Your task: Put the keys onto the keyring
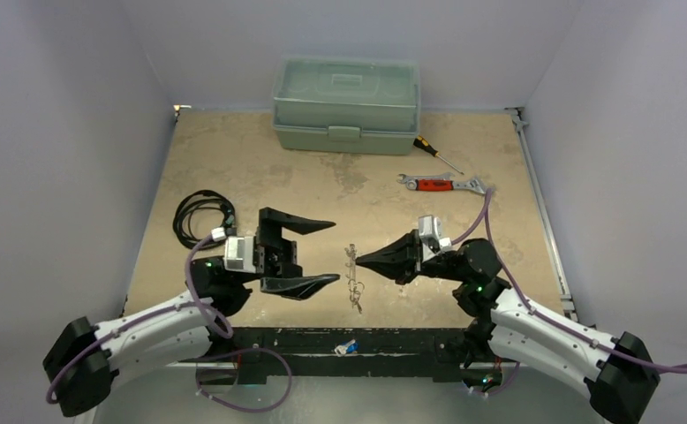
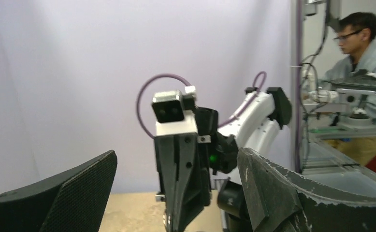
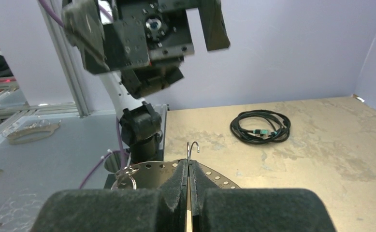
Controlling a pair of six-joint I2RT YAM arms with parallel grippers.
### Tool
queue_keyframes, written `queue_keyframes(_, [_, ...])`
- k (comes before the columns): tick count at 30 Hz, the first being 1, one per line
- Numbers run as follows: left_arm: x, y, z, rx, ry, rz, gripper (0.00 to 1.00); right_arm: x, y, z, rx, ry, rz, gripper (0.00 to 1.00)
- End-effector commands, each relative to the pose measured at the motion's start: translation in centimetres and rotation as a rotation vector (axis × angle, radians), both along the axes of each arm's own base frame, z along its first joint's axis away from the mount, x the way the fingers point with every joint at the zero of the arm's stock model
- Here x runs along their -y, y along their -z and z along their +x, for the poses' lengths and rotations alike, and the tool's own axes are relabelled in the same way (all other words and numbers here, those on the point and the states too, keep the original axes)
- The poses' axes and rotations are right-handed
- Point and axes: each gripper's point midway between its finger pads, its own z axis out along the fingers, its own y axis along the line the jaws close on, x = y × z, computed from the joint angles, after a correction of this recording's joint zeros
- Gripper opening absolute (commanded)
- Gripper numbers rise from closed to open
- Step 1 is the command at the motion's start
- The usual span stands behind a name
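Note:
The keyring [image 1: 354,281] is a curved metal plate with a row of holes and with hooks and rings on it, running toward the front edge at table centre. My right gripper [image 1: 360,259] is shut on its upper end. In the right wrist view the right gripper [image 3: 188,165] pinches the plate, and the keyring's hooked end [image 3: 192,147] sticks up past the fingertips. A small ring [image 3: 125,177] hangs at the left. My left gripper [image 1: 335,252] stands wide open just left of the keyring, facing the right gripper [image 2: 180,203]. One key with a blue tag [image 1: 347,347] lies on the black front rail.
A green toolbox [image 1: 346,104] stands at the back. A screwdriver [image 1: 435,155] and a red-handled wrench [image 1: 440,184] lie at the back right. A coiled black cable [image 1: 203,215] lies left of the left arm.

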Motion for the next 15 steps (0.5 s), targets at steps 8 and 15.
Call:
queue_keyframes(8, [-4.8, 5.2, 12.5, -0.681, -0.751, 0.516, 0.99, -0.1, -2.0, 3.3, 0.048, 0.275, -0.032, 0.0])
queue_keyframes(15, [-6.6, 10.2, 11.9, -0.79, -0.82, 0.699, 0.93, 1.9, -1.3, 7.2, -0.068, 0.544, -0.182, 0.0])
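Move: The left hand is open and empty. The keyring hangs from the right fingertips, its middle about 1 cm ahead, 4 cm right and 13 cm below the left hand, and about 1 cm back, 1 cm left and 6 cm below the right. From the left hand, the blue-tagged key lies about 9 cm back, 1 cm right and 35 cm down, and the cable coil 25 cm ahead, 35 cm left, at similar depth. The left hand, fingers staying wide open, sweeps some 12 cm forward and a little left past the keyring, rising about 4 cm and then sinking below its starting height, while its wrist turns about 60 degrees so the fingers swing from right-and-up to level, forward-right. The right hand keeps its pinch on the keyring, moving about 4 cm forward and turning clockwise. ##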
